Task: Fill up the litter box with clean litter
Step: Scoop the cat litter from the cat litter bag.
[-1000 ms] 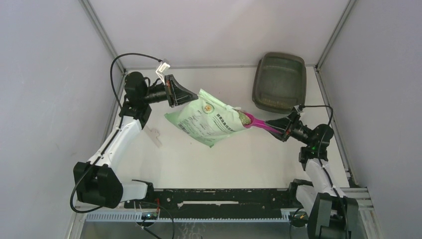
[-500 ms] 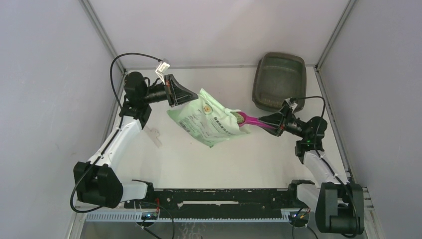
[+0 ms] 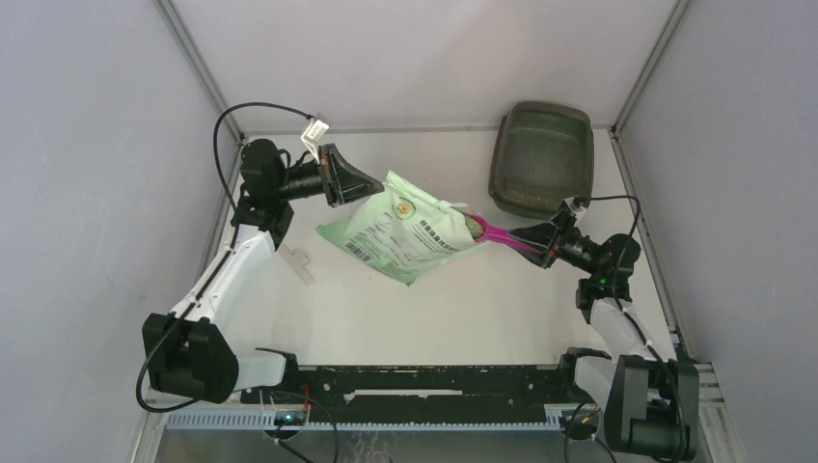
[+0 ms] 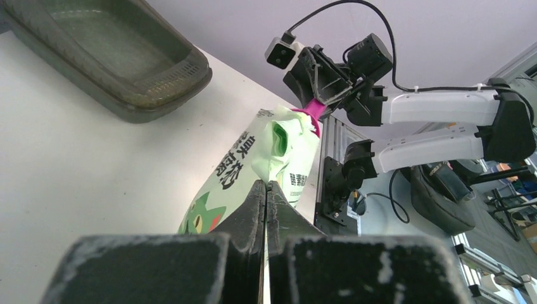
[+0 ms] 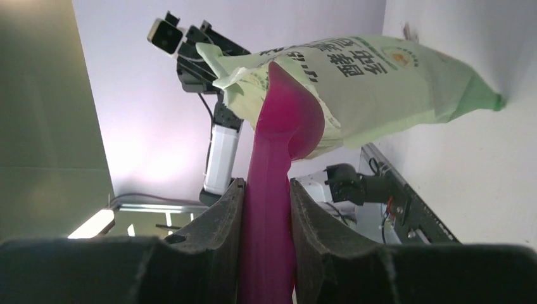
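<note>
The litter box (image 3: pixel 540 159) is a dark grey-brown tray at the back right of the table, also seen in the left wrist view (image 4: pixel 107 57). My left gripper (image 3: pixel 374 188) is shut on the top edge of a light-green bag (image 3: pixel 400 236), holding it tilted above the table. My right gripper (image 3: pixel 532 241) is shut on the handle of a magenta scoop (image 3: pixel 497 233). The scoop's bowl sits at the bag's open mouth with clean litter (image 3: pixel 474 228) in it. From the right wrist, the scoop (image 5: pixel 278 158) runs between the jaws into the bag (image 5: pixel 380 82).
White walls and metal corner posts close in the table at the back and sides. A small pale scrap (image 3: pixel 301 262) lies on the table near the left arm. The black base rail (image 3: pixel 424 381) runs along the near edge.
The right gripper pushed the scoop a little further into the bag's mouth, then drew back to the right. The bag shifted slightly. The left gripper stayed put.
</note>
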You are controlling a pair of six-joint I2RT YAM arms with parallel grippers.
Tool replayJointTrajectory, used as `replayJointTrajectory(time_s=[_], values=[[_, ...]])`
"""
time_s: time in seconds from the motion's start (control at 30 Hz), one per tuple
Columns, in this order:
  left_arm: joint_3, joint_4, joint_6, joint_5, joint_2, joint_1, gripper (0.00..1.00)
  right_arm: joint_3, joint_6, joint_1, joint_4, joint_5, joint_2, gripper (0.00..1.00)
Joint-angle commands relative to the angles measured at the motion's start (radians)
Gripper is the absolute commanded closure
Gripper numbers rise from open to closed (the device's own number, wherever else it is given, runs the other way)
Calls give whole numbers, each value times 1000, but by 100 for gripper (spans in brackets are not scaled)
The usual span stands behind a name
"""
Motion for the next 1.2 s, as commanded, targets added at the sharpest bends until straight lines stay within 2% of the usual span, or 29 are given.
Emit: replayJointTrajectory(time_s=[0.0, 0.23, 0.4, 0.5, 0.6, 0.73, 0.87, 0.9, 1.17], values=[[-4, 76, -21, 19, -19, 5, 100, -29, 9, -98, 25, -56, -87, 100], [6, 75, -22, 22, -7, 10, 100, -87, 14, -202, -25, -104, -174, 100], [11, 119, -58, 22, 5, 14, 100, -82, 23, -214, -33, -99, -189, 100], [7, 215, -121, 25, 19, 14, 100, -60, 29, -218, -33, -88, -179, 100], [3, 378, -244, 26, 44, 14, 100, -20, 41, -220, -27, -82, -165, 100], [20, 674, -473, 15, 114, 16, 100, 26, 53, -221, -6, -68, -130, 100], [83, 1078, -808, -2, 244, 19, 100, 55, 85, -218, 63, -61, -70, 100], [103, 1131, -868, -2, 277, 18, 100, 60, 93, -217, 81, -60, -56, 100], [62, 1113, -826, 11, 277, 18, 100, 61, 87, -198, 122, -52, 1, 100]])
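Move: The right gripper holds the scoop, its bowl some 11 cm left and 6 cm ahead, level, in the litter bag's mouth. The bag's middle lies about 22 cm left of the right hand, 2 cm ahead and 5 cm lower. The litter box stands some 16 cm ahead, 6 cm right and 20 cm below. The left gripper pinches the bag's upper edge; the bag's middle is about 6 cm back, 4 cm right and 13 cm below it. Draw the right gripper to the right and slightly back, about 4 cm, turning some 5 degrees clockwise, so the scoop bowl leaves the bag's mouth; then carry it forward about 3 cm and a little up, keeping the scoop gripped. Hold the left gripper still at first, then raise it and bring it forward, tipping its shut fingers up some 15 degrees, clear of the bag. ##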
